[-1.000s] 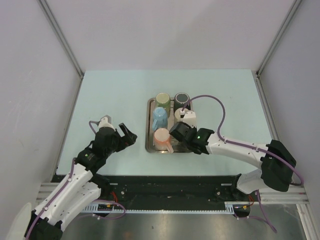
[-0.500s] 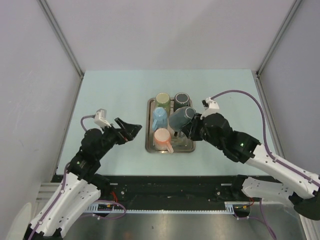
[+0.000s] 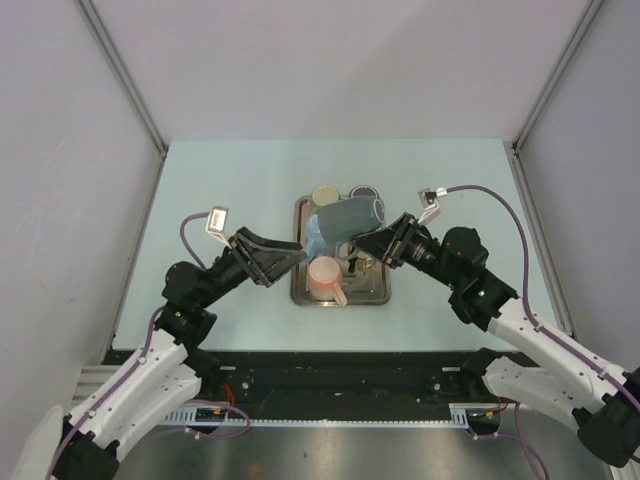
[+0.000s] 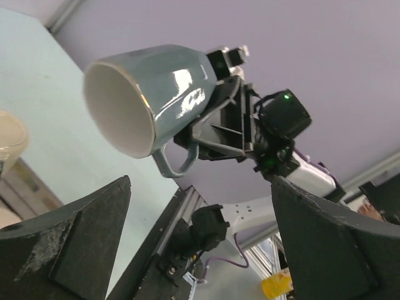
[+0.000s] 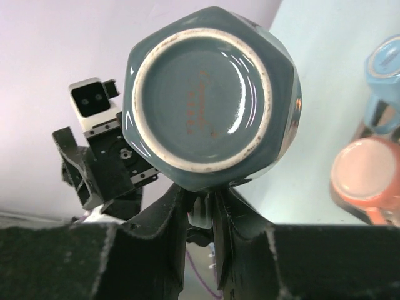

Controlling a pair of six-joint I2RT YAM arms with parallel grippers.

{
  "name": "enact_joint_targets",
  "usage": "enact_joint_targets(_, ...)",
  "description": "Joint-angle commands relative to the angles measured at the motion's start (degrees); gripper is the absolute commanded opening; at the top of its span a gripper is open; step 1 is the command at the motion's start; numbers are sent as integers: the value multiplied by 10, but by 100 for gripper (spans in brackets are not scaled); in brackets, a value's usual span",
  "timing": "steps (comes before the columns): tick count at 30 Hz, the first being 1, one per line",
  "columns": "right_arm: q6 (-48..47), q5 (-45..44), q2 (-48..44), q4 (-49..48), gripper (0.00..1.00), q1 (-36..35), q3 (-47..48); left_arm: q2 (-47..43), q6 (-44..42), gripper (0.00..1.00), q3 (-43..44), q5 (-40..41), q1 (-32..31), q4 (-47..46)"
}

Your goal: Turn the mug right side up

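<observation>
A grey-blue mug (image 3: 350, 215) hangs on its side above the tray (image 3: 298, 292), its mouth toward the left. My right gripper (image 3: 385, 243) is shut on the mug's handle (image 5: 200, 212). The right wrist view faces the mug's base (image 5: 209, 100), with the right gripper (image 5: 200, 209) just below it. My left gripper (image 3: 285, 262) stands open just left of the mug, touching nothing. In the left wrist view the white inside of the mug (image 4: 119, 106) faces the camera above the left gripper (image 4: 200, 187), and the handle (image 4: 178, 165) hangs below it.
On the tray, a pink mug (image 3: 325, 275) stands upside down at the front. A light blue mug (image 3: 316, 240), a green mug (image 3: 324, 194) and a dark mug (image 3: 364, 190) sit behind it, partly hidden by the held mug.
My right gripper has lifted the grey-blue mug off the tray and turned it onto its side. My left gripper has risen and moved right, toward the mug's mouth.
</observation>
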State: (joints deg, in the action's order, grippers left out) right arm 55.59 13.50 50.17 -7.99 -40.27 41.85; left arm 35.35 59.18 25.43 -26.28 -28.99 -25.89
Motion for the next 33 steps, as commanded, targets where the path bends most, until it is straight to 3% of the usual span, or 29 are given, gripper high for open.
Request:
enact_joint_targets(1, 62, 77, 6, -228, 0, 4, 2, 32, 22, 97, 18, -46, -26, -98)
enact_joint_targets(19, 64, 86, 41, -300, 0, -8, 0, 127, 32, 88, 48, -41, -88, -143)
enact_joint_targets(33, 40, 72, 42, -278, 0, -33, 0, 163, 62, 70, 72, 0, -103, -166)
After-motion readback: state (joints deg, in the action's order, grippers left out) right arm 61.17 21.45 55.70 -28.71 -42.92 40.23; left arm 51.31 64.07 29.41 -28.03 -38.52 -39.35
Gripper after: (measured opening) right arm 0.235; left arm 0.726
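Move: The grey-blue mug, lying sideways with its mouth to the left and held by its handle in the right fingers, is about 12 cm right, 7 cm ahead and 2 cm above the open left hand. Its body is some 4 cm ahead, 2 cm left and 3 cm above the right hand; the left gripper is 13 cm left, 3 cm back and level. In the tray 22 cm below the left hand, the peach mug is 5 cm ahead, 6 cm right; the light-blue mug 14 ahead, 6 right. Left hand, partly closing, moves about 6 cm right towards the mug, which right raises 4 cm and leftward. ##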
